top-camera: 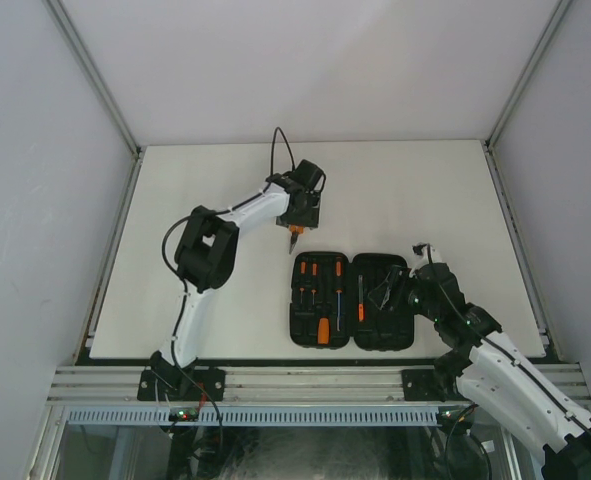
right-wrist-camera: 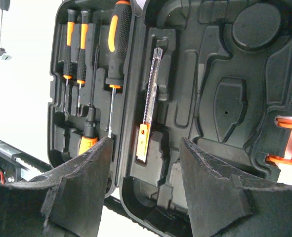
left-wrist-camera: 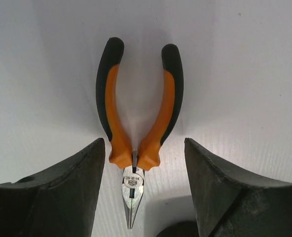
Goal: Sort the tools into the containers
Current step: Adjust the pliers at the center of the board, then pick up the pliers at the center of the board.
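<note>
Needle-nose pliers with orange-and-black handles lie flat on the white table, nose pointing toward the camera. My left gripper hovers open over them, a finger on each side of the joint, touching nothing. From above the pliers peek out below the left gripper, just beyond the open black case. My right gripper stands open and empty over the case. Its left half holds two thin screwdrivers, a thick screwdriver and a stubby one. A slim metal tool with an orange end sits in the right half.
The case's orange latch shows at its right edge. Moulded slots in the right half stand unfilled. The case lies near the table's front edge, with the metal rail just below it. Grey walls enclose the table on three sides.
</note>
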Controlling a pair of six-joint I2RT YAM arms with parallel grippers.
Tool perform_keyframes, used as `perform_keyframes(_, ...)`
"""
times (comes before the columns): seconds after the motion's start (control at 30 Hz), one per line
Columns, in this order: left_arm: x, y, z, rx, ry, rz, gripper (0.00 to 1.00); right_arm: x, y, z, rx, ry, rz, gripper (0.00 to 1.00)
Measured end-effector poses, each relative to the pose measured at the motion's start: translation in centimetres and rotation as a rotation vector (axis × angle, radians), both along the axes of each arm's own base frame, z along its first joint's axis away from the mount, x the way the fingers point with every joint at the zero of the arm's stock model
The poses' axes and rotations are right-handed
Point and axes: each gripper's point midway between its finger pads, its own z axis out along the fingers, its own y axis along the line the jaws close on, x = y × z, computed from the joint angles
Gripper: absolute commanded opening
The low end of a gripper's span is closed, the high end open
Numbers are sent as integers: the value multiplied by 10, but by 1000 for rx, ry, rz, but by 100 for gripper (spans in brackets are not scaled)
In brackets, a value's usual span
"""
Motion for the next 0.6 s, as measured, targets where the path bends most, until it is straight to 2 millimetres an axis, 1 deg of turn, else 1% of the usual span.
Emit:
perform_keyframes(0.2,0,4,-10,26,26,7,63,0,0,0,0,0,0,57)
perform_keyframes(0.33,1,6,-10,26,27,11,56,0,0,0,0,0,0,56)
perform_keyframes(0.6,2,9,-10,24,29,11,30,0,0,-1,-1,2,0,56)
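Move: Just under the left fingers, the pliers point their jaws back at the base, their middle about 2 cm ahead of that hand and 2 cm below it, practically in line sideways. The short screwdrivers lie some 15 cm back and 3 cm right, the knife roughly 19 cm back and 16 cm right, both in the open tool case and near table height. From the right hand the pliers are about 21 cm ahead, 22 cm left and 7 cm lower. Sinking the last 1 cm around the pliers, the left hand edges about 1 cm to its left while the fingers close from well open to roughly half open. They end with a pad against the outer side of each orange handle just behind the pivot, pinching the pliers there; the wrist barely turns. ##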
